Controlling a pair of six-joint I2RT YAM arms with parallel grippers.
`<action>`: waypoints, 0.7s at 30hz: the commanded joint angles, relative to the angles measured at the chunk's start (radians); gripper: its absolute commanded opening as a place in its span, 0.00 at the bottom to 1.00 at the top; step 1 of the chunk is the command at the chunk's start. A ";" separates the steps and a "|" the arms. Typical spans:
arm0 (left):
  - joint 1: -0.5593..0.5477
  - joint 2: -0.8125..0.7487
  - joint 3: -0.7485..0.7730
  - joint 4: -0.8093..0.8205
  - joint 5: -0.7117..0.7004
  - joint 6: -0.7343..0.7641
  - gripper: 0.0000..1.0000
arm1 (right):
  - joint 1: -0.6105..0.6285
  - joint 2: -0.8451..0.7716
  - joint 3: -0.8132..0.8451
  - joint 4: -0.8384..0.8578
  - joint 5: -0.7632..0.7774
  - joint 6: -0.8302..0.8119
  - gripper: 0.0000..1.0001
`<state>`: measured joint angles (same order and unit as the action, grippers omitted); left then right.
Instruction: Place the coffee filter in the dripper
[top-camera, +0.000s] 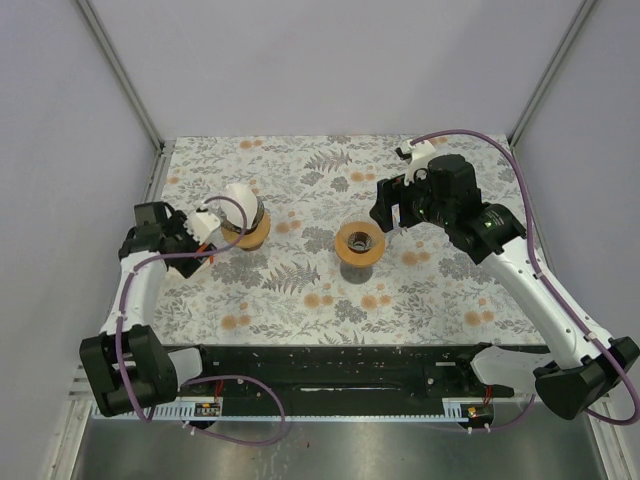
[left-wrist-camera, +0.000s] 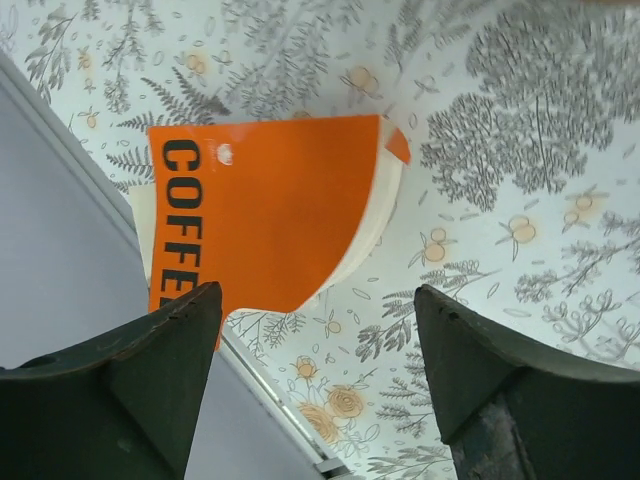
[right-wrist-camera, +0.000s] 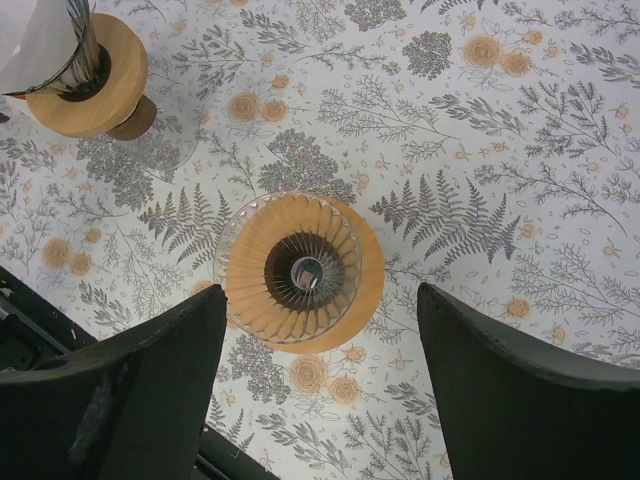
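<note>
A white paper coffee filter (top-camera: 238, 198) stands up out of a metal cone on a wooden ring (top-camera: 247, 236) at the left; it also shows as the filter (right-wrist-camera: 30, 40) in the right wrist view's corner. A ribbed glass dripper (top-camera: 359, 243) on a wooden collar sits mid-mat with nothing in it, and is also seen as the dripper (right-wrist-camera: 296, 268) from above. My left gripper (top-camera: 208, 226) is open just left of the metal cone. Below its spread fingers lies an orange "COFFEE" filter pack (left-wrist-camera: 265, 210). My right gripper (top-camera: 392, 214) hangs open above and right of the glass dripper, holding nothing.
The floral mat (top-camera: 300, 290) covers the table. Its left edge meets a metal rail and grey wall (left-wrist-camera: 60, 260) close beside the orange pack. The black base rail (top-camera: 330, 370) runs along the near side.
</note>
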<state>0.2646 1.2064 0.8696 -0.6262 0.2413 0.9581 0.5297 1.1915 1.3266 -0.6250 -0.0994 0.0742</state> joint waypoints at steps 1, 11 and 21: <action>-0.019 -0.030 -0.064 0.129 -0.131 0.186 0.82 | 0.006 -0.024 0.005 0.022 -0.025 -0.016 0.84; -0.013 0.013 -0.152 0.296 -0.059 0.280 0.83 | 0.007 -0.030 0.003 0.024 -0.045 -0.020 0.84; 0.101 0.102 -0.181 0.408 0.044 0.286 0.84 | 0.007 -0.010 0.011 0.024 -0.069 -0.024 0.85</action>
<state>0.3626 1.2945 0.7197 -0.3618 0.2218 1.2190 0.5297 1.1847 1.3266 -0.6250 -0.1272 0.0639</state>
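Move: Below the open left hand, roughly 8 cm down, the orange coffee packet lies about 5 cm ahead and 3 cm to the left. To the packet's right, some 15 cm over and 4 cm farther out, stands the dripper with the white filter in it, its middle nearly level with the hand. From the waiting right hand the packet is around 46 cm left, 4 cm ahead and 26 cm down. Sinking leftwards over the orange packet, the left hand goes about 4.5 cm left and as much down, most of the leftward travel coming at the end. On the way it rolls some 10 degrees, its left side rising, and turns slightly clockwise. The fingers stay wide open and come close above the packet; no touch can be made out. ##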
